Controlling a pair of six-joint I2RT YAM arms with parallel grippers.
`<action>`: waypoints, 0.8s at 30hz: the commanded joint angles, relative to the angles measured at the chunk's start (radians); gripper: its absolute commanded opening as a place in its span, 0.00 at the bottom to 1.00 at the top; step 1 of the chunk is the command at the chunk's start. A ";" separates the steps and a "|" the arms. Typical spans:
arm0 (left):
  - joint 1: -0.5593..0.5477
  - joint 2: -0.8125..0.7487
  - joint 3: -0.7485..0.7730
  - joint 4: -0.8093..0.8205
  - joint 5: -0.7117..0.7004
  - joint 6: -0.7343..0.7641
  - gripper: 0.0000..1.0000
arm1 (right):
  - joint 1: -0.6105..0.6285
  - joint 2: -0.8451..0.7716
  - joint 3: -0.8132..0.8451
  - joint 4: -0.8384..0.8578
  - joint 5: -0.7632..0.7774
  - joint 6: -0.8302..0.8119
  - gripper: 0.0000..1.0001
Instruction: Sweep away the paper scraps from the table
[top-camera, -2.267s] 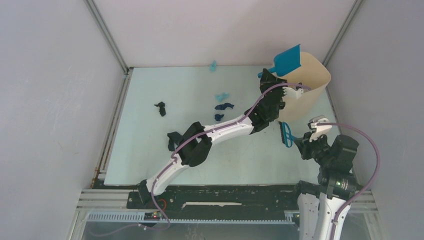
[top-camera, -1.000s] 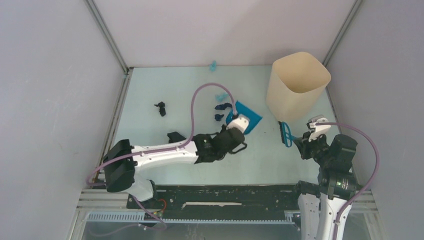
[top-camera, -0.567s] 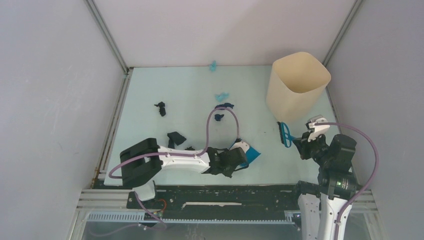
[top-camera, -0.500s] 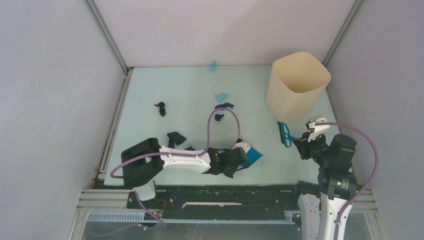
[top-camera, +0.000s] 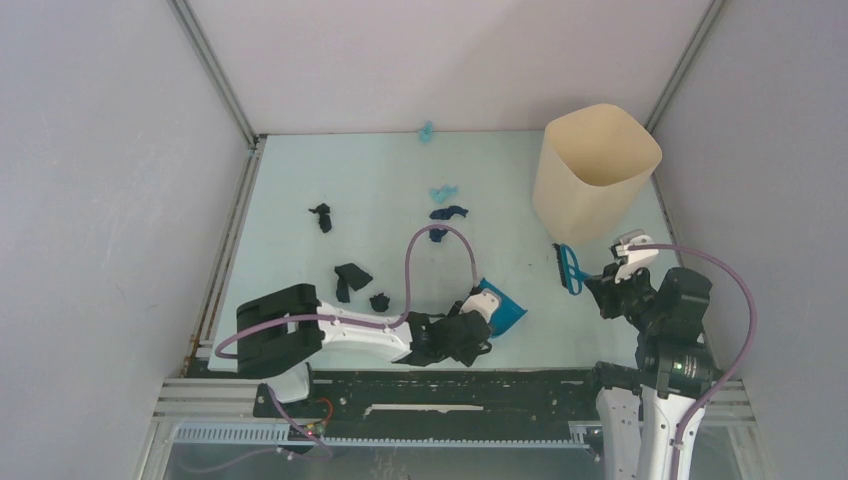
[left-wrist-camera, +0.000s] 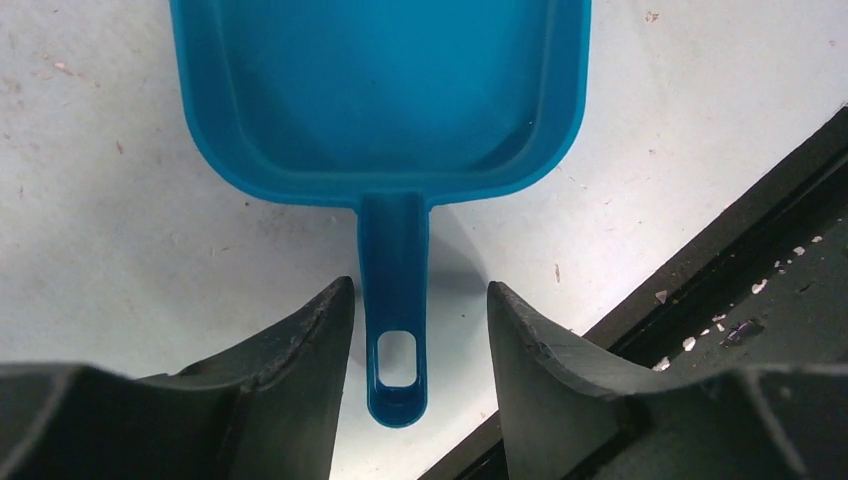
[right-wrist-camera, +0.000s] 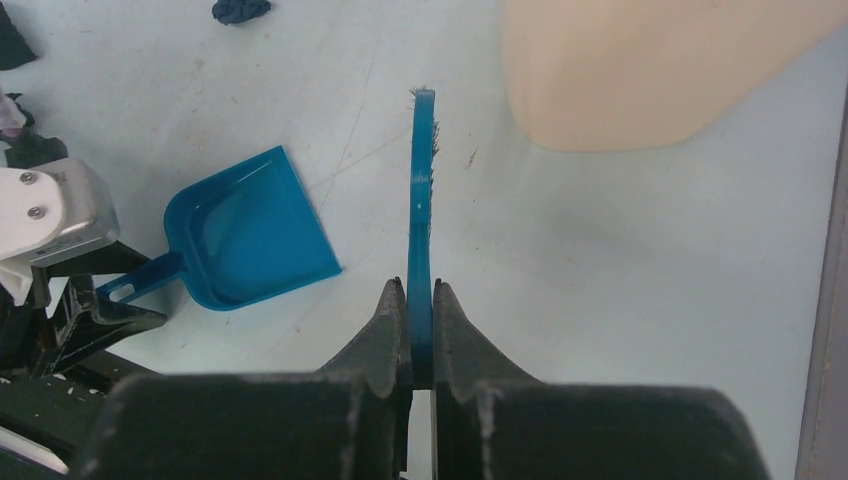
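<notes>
Several paper scraps lie on the table (top-camera: 300, 300): dark ones (top-camera: 321, 215), (top-camera: 350, 276), (top-camera: 448, 212) and light blue ones (top-camera: 443, 191), (top-camera: 426, 131). The blue dustpan (top-camera: 503, 311) (left-wrist-camera: 380, 90) rests flat near the front edge. My left gripper (top-camera: 478, 322) (left-wrist-camera: 420, 290) is open, its fingers standing either side of the dustpan handle (left-wrist-camera: 395, 300) with a gap on each side. On the right, my right gripper (top-camera: 595, 283) (right-wrist-camera: 419, 285) is shut on the blue hand brush (top-camera: 569, 268) (right-wrist-camera: 423, 180), held on edge well above the table.
A tall beige bin (top-camera: 596, 170) (right-wrist-camera: 650, 70) stands at the back right, just beyond the brush. A black rail (left-wrist-camera: 720, 250) runs along the front edge beside the dustpan handle. Grey walls enclose the table on three sides.
The left arm carried the dustpan from the bin's rim down to the table's front edge, set it flat and opened its jaws off the handle. The right arm barely moved.
</notes>
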 joint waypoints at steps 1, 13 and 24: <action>-0.027 -0.038 -0.040 -0.014 -0.090 -0.057 0.55 | 0.007 0.008 0.000 0.054 0.012 0.024 0.00; -0.055 0.027 0.002 -0.132 -0.099 -0.029 0.43 | 0.016 0.029 -0.001 0.064 0.021 0.032 0.00; -0.077 -0.180 0.041 -0.416 -0.152 -0.008 0.27 | 0.020 0.023 -0.002 0.062 0.020 0.030 0.00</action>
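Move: The dustpan's handle lies right at the left hand, between its parted fingers and about 1 cm below the hand point. The pan itself is centred some 5 cm ahead and 6 cm to the right. A dark scrap lies roughly 20 cm to that hand's left and 6 cm ahead, and the small navy scrap about 21 cm ahead and 8 cm left. From the right hand the handle is some 24 cm left, 8 cm back and 21 cm down. Leftward, slowly at first and nearly level, the left hand creeps about 1 cm while its half-open fingers close and pinch the dustpan handle from both sides. Then it speeds up, pulling the dustpan left and slightly back, some 3.5 cm in all, its left side rolling up by about 10 degrees. The right hand keeps the brush in the air, all but still. ##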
